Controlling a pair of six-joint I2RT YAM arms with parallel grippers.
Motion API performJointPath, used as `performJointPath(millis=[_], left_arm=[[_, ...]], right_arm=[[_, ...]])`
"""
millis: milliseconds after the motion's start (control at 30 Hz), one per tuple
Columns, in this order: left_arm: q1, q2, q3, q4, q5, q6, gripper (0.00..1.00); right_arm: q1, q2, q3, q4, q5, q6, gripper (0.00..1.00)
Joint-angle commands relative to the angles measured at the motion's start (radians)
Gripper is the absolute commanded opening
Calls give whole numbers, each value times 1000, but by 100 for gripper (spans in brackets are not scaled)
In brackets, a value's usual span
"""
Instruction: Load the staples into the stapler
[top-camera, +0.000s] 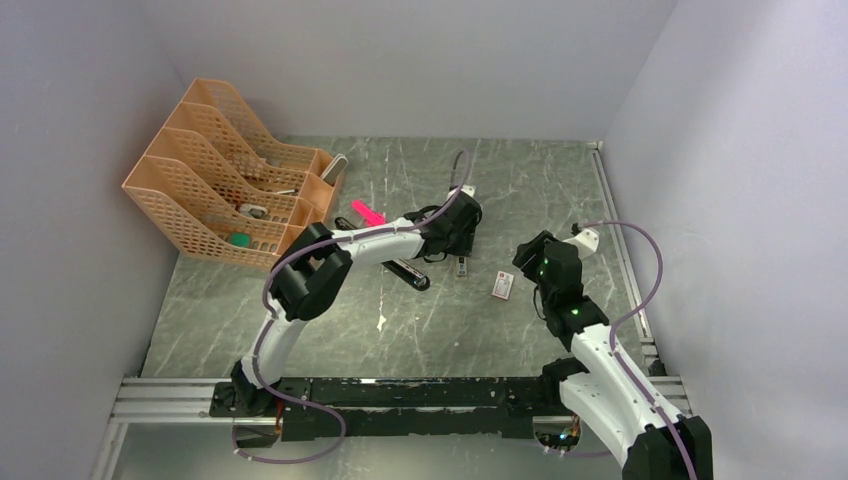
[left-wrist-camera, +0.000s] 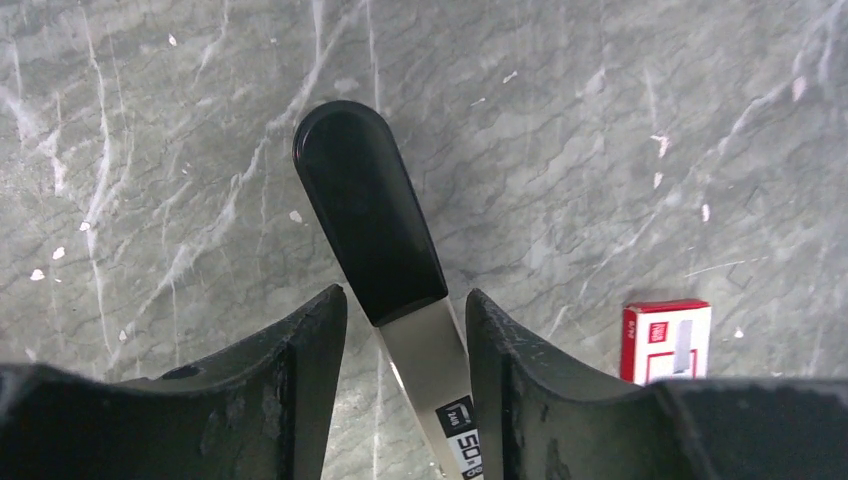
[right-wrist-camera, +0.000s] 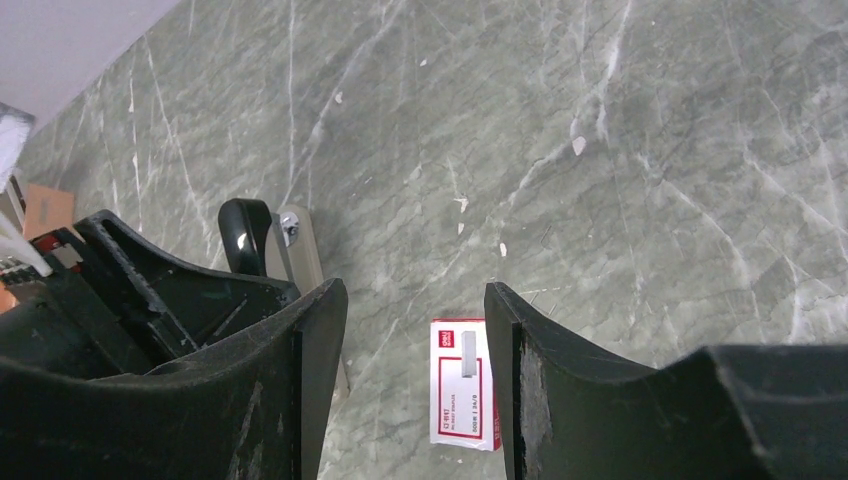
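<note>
A black thing (top-camera: 412, 275) lies long and narrow on the table, partly under my left forearm. My left gripper (top-camera: 458, 245) (left-wrist-camera: 405, 300) is open and straddles the slim black-and-silver stapler (left-wrist-camera: 370, 210) (top-camera: 461, 266). The stapler runs close along the right finger, and table shows in the gap beside the left finger. The small white box with red print (top-camera: 503, 285) (right-wrist-camera: 463, 385) (left-wrist-camera: 668, 340) lies flat to the right. My right gripper (top-camera: 528, 262) (right-wrist-camera: 413, 290) hovers open over it with nothing held. No loose staples show.
Orange mesh file racks (top-camera: 230, 180) stand at the back left, and a bright pink plastic piece (top-camera: 367, 212) lies beside them. A small white scrap (top-camera: 381, 322) sits on the green marbled table. Grey walls close in on both sides, with the metal rail (top-camera: 400, 390) at the near edge.
</note>
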Motion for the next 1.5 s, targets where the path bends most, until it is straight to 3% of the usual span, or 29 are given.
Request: performJointPath(millis=[0,167,267,400,533,667,1033,1233,1467], left_arm=[[-7,19,43,-26,17,50,50],[-7,38,86,-55,-21,116,40],[-8,37,98,-66,-48,170,29],[-7,4,91,-64,-55,272,7],[-7,-97,14,17,-45,371,7],[-7,-253,-106,132,53,442,7],[-4,-723,-483,419,298,385,7],[-4,-843,-622,509,414,378,7],[-4,-866,-689,557,464,364,7]], right_arm=[[-10,3,-14,11,-19,-8,57],[-11,6,-16,14,-28,-9,57],[-11,3,-17,15,-29,-10,57],[-11,7,-25,38,-46,-16,57],[-11,9,-43,78,-71,3,57],[-13,-10,-58,133,-121,85,57],[-21,-181,1,258,-345,156,60],[-22,-118,76,339,-525,211,61],[-21,12,136,365,-653,275,60]])
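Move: The grey stapler lies between the left hand's open fingers, its middle about 2 cm back and 1 cm below the hand point. The staple box is about 9 cm to the right and 9 cm back, the opened black stapler some 16 cm left and 3 cm back, and the pink holder roughly 19 cm left and 5 cm ahead. From the right hand the grey stapler is about 15 cm left, 2 cm ahead and 9 cm down. Almost on the spot, the left fingers close and pinch the grey stapler near where black meets grey; then the hand lifts it about 18 cm, dipping a little at the end, drawing back 12 cm and some left, turning clockwise about 30 degrees as its fingers tip up. The empty right hand, its fingers still apart, rises about 14 cm and goes 10 cm left, swinging counter-clockwise and tipping up. ##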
